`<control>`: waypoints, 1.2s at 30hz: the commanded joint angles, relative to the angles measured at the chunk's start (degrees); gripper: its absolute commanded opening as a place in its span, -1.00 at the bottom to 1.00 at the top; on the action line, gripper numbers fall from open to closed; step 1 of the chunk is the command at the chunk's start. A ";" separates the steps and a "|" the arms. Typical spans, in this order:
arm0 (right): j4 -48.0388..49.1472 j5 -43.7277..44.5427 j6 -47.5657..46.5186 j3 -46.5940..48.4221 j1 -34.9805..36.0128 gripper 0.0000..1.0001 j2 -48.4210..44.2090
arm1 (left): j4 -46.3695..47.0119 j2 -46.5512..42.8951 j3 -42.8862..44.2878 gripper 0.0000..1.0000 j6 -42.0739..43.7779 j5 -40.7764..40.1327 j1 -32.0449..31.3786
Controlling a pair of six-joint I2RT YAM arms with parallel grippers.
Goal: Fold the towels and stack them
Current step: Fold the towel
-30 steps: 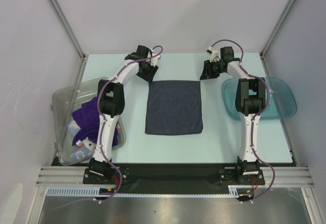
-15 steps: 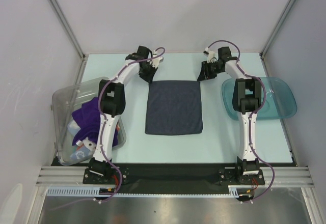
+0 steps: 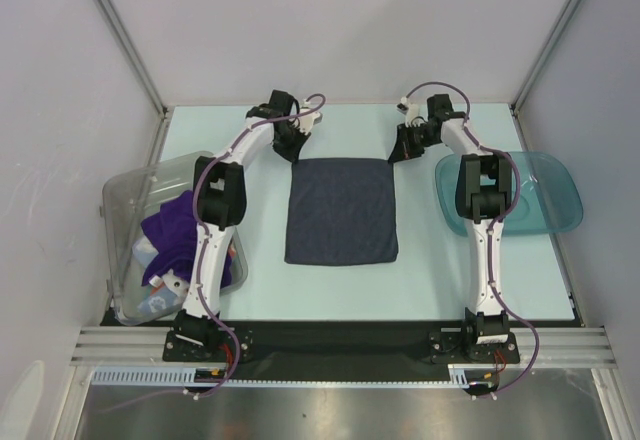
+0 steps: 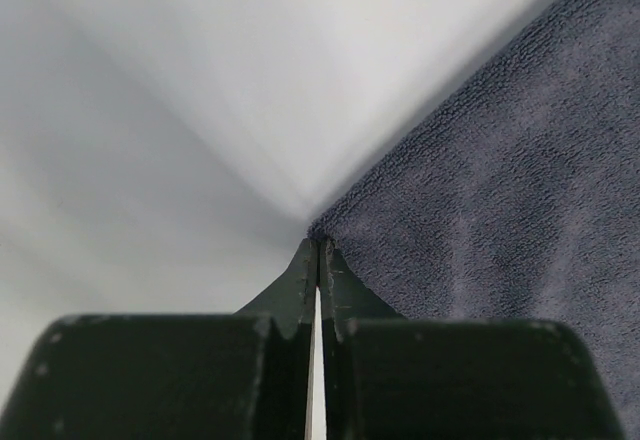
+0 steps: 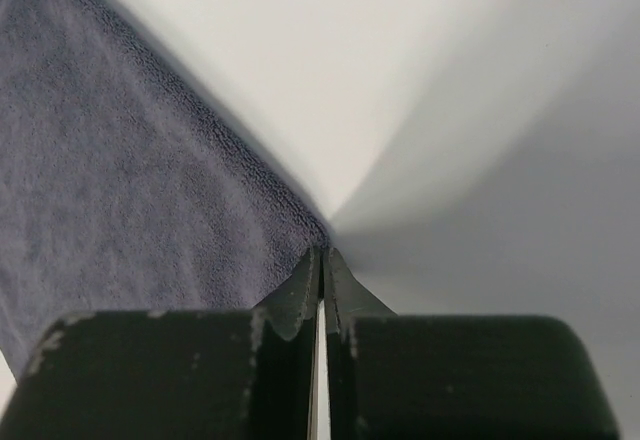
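Note:
A dark navy-grey towel [image 3: 341, 210] lies flat in the middle of the table. My left gripper [image 3: 296, 152] sits at its far left corner and my right gripper [image 3: 398, 152] at its far right corner. In the left wrist view the left gripper [image 4: 318, 245] is shut, its tips pinching the corner of the towel [image 4: 500, 180]. The right gripper [image 5: 322, 253] is likewise shut on the other corner of the towel [image 5: 110, 160]. A purple towel [image 3: 175, 235] and a light blue one [image 3: 155, 303] lie in the bin at the left.
The clear plastic bin [image 3: 125, 195] stands at the table's left edge beside the left arm. A teal translucent tray [image 3: 555, 205] sits at the right edge, partly under the right arm. Enclosure walls and posts ring the table.
Both grippers have closed at the towel's far corners. The right gripper has moved a little toward its corner. The towel lies as before.

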 commanded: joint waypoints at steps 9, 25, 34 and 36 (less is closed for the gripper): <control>2.70 3.15 -2.84 1.19 -0.76 -1.00 -5.86 | 5.30 -8.23 -1.01 -0.99 2.86 -4.79 0.30; 12.53 4.20 -1.70 -12.25 -0.67 -1.00 -17.28 | 8.90 -16.67 -8.46 -0.99 1.19 -6.64 0.12; 19.48 9.38 0.94 -30.09 2.14 -1.00 -30.71 | 14.44 -30.55 -24.97 -0.99 -2.06 -6.20 -0.76; 20.27 10.61 1.90 -33.94 2.93 -1.00 -33.53 | 15.58 -33.27 -28.24 -0.99 -2.42 -6.72 -1.19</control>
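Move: The left gripper already pinches the towel's far-left corner and the right gripper its far-right one, both just above the table. The fold's target is the towel's near edge: its near-left corner lies about 32 cm straight back from the left hand, its near-right corner about 32 cm straight back from the right. The grey bin is some 27 cm left of the left hand and 25 back; the teal bin is about 29 cm right of the right hand and 11 back. Keep both grippers shut on the towel's far corners and lift the left one about 11 cm, the right about 8, the left leading slightly. Ease both a little forward as they rise, then draw them back towards the towel's near edge, still climbing, while the fingertips swing outward by some 15 degrees. ##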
